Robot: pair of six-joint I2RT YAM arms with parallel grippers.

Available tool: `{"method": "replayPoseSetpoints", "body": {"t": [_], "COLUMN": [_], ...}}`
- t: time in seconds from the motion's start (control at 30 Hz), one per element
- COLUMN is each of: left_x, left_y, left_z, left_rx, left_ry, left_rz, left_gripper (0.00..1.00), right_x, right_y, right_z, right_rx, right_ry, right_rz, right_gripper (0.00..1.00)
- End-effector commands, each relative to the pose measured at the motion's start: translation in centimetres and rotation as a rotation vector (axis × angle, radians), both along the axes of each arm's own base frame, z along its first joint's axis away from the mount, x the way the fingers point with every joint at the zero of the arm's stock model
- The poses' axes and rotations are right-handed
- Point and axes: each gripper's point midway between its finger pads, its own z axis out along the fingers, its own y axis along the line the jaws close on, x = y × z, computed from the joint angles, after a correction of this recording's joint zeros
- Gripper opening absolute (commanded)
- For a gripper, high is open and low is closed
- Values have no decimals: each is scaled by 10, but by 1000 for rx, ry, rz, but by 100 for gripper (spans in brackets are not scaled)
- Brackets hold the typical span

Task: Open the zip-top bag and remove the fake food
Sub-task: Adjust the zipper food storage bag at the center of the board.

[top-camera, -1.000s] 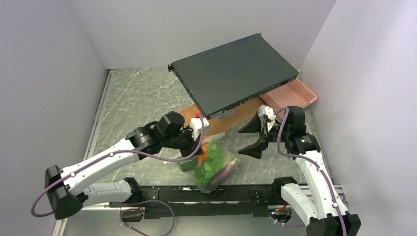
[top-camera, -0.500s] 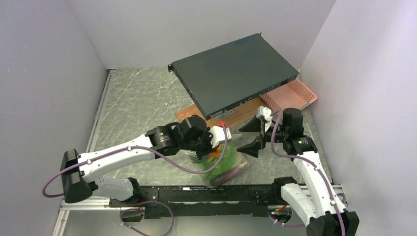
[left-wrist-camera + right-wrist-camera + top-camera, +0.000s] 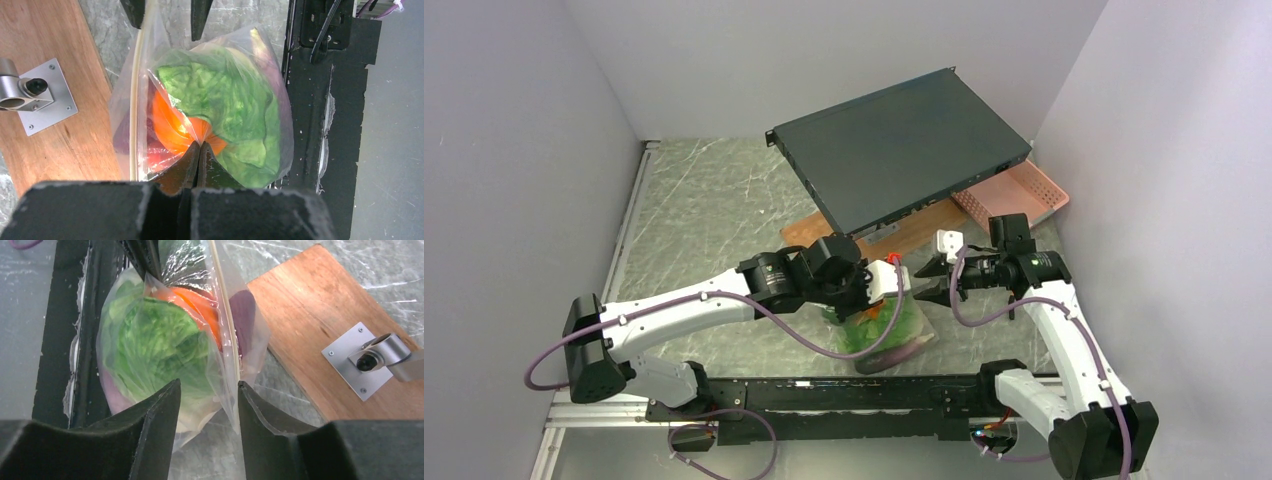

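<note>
The clear zip-top bag hangs near the table's front rail, its zip strip running along one side. Inside it shows the fake food: a green leafy piece, an orange piece and something red low down. My left gripper is shut on a pinch of the bag's film over the orange piece. My right gripper faces it from the other side, open, with the bag's loose edge between its fingers. From above, the left gripper and right gripper meet over the bag.
A black flat rack unit leans over a wooden board carrying a metal bracket. A pink lattice basket sits at the back right. The black base rail runs just in front of the bag.
My left arm has carried the bag to the right, up to the right gripper. The right gripper has swung toward the bag, and its jaws have narrowed around the bag's edge.
</note>
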Motion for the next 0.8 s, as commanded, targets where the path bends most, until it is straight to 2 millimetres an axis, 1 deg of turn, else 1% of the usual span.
{"method": "replayPoseSetpoints", "body": {"t": [0.0,0.13,0.23,0.27,0.37,0.47,0.53,0.57,0.63,0.73,0.77], "left_x": [3,3,2,2,3,3,3,3,3,4,6], "left_y": [-18,-20,-22,-22,-23,-24,-24,-24,-25,-26,-26], "left_z": [40,43,45,45,46,46,46,47,47,46,48], "left_rx": [-105,-114,-120,-121,-127,-129,-132,-134,-138,-143,-155], "left_ry": [-73,-77,-85,-87,-91,-93,-94,-94,-94,-91,-90], "left_rz": [-36,-47,-56,-57,-59,-61,-62,-62,-65,-55,-35], "left_gripper": [0,0,0,0,0,0,0,0,0,0,0], "right_x": [-1,5,10,12,18,22,24,25,25,23,22], "right_y": [0,3,3,4,3,2,2,2,3,6,6], "right_z": [5,2,0,-1,-6,-10,-13,-14,-13,-5,-1], "right_rx": [-25,-23,-29,-32,-45,-60,-68,-68,-61,-38,-31], "right_ry": [-81,-84,-86,-84,-85,-89,-88,-87,-86,-78,-77], "right_rz": [50,37,24,18,-5,-17,-23,-24,-22,-18,-17], "right_gripper": [44,41,33,33,38,40,40,38,28,0,0]}}
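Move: The zip edge's right-hand end sits about 2 cm ahead of and 2 cm below the right hand point, neither left nor right of it, already between the half-open fingers. The orange food is some 8 cm left, 5 cm back and 4 cm below; the lettuce about 6 cm left, 8 cm back and 8 cm lower. From the left hand, which holds the bag, that zip end lies roughly 9 cm right and 5 cm ahead, about level. The bag's zip edge, standing loose near the forward finger, gets pinched at its right-hand end: the right hand eases forward and down over it, about 2 cm each way, narrowing the fingers somewhat, then snaps them shut. The left hand stays practically in place, fingers closed, and keeps its hold on the bag wall by the orange food. ##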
